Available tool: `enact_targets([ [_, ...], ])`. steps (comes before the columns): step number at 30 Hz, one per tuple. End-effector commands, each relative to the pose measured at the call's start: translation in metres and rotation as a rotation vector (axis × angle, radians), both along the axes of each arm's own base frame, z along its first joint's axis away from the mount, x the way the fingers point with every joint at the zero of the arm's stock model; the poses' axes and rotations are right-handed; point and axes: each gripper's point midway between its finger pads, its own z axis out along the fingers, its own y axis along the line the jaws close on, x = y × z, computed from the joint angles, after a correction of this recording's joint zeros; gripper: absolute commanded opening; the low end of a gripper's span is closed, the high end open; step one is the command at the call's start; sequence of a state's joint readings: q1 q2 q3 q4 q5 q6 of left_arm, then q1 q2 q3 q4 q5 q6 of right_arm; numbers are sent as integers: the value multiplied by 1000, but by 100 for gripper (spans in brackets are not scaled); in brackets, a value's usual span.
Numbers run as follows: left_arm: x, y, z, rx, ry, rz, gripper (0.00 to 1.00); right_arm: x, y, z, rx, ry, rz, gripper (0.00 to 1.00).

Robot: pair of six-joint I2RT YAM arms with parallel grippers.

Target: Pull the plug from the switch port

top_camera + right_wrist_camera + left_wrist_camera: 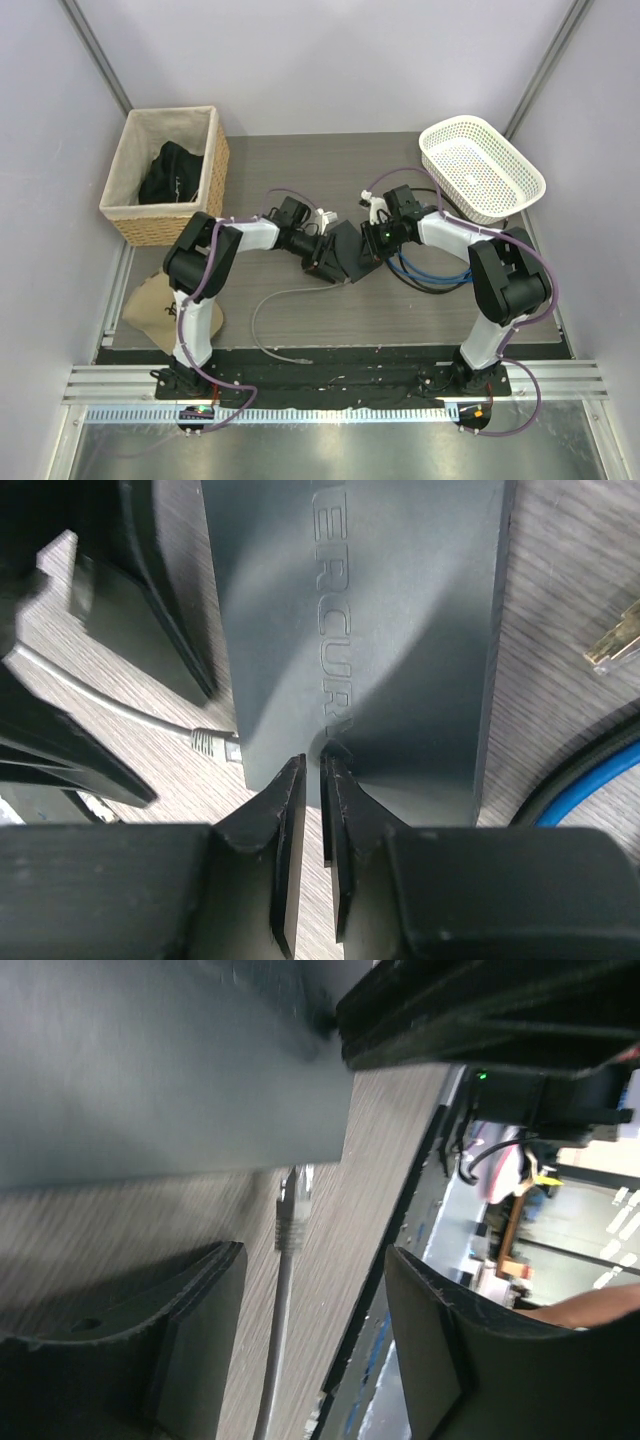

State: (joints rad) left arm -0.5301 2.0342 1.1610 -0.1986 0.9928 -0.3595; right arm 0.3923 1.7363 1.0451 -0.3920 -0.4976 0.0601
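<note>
The flat black switch lies mid-table between both arms. A grey plug sits in a switch port on the box's edge, and the port itself is hidden behind it. The plug's grey cable curls toward the near edge. My left gripper is open, its fingers on either side of the cable just below the plug, touching nothing. My right gripper has its jaws drawn to a thin slit, tips against the switch at its near edge. The plug also shows there at the box's left side.
A wicker basket holding black cloth stands back left, a white mesh basket back right. Blue and black cables coil by the right arm, with a loose clear plug nearby. Tan cloth lies left.
</note>
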Motion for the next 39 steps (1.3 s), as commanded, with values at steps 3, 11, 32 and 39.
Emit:
enact_targets([
  [3, 11, -14, -16, 22, -24, 18, 61, -2, -9, -21, -48, 44, -50, 20],
  [11, 11, -17, -30, 107, -65, 37, 49, 0, -9, -25, -42, 57, -74, 20],
  [32, 11, -24, -52, 207, -78, 13, 15, 1, -13, -24, -43, 46, -103, 20],
  [39, 15, -20, -59, 238, -96, 6, 0, 1, -14, -25, -46, 46, -108, 20],
])
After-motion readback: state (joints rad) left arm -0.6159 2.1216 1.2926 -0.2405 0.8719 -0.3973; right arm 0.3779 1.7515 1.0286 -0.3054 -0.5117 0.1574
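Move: Just ahead of the left hand by 1 cm, about 3 cm to its right and 2 cm lower, sits the grey cable's plug, still in the switch's side; the switch's middle lies 6 cm ahead and 4 cm right of that hand. The loose blue cables lie some 18 cm right of the plug and 1 cm farther out. For the right hand, the plug is about 2 cm back, 4 cm left and 2 cm below. Sliding its open fingers about 3 cm to the right and sinking 1.5 cm, the left hand comes in at the switch's edge, stops over the grey plug and shuts the fingers almost fully to pinch it. The right hand keeps its nearly shut fingertips on the switch's top near the close end, easing about 1 cm forward. ##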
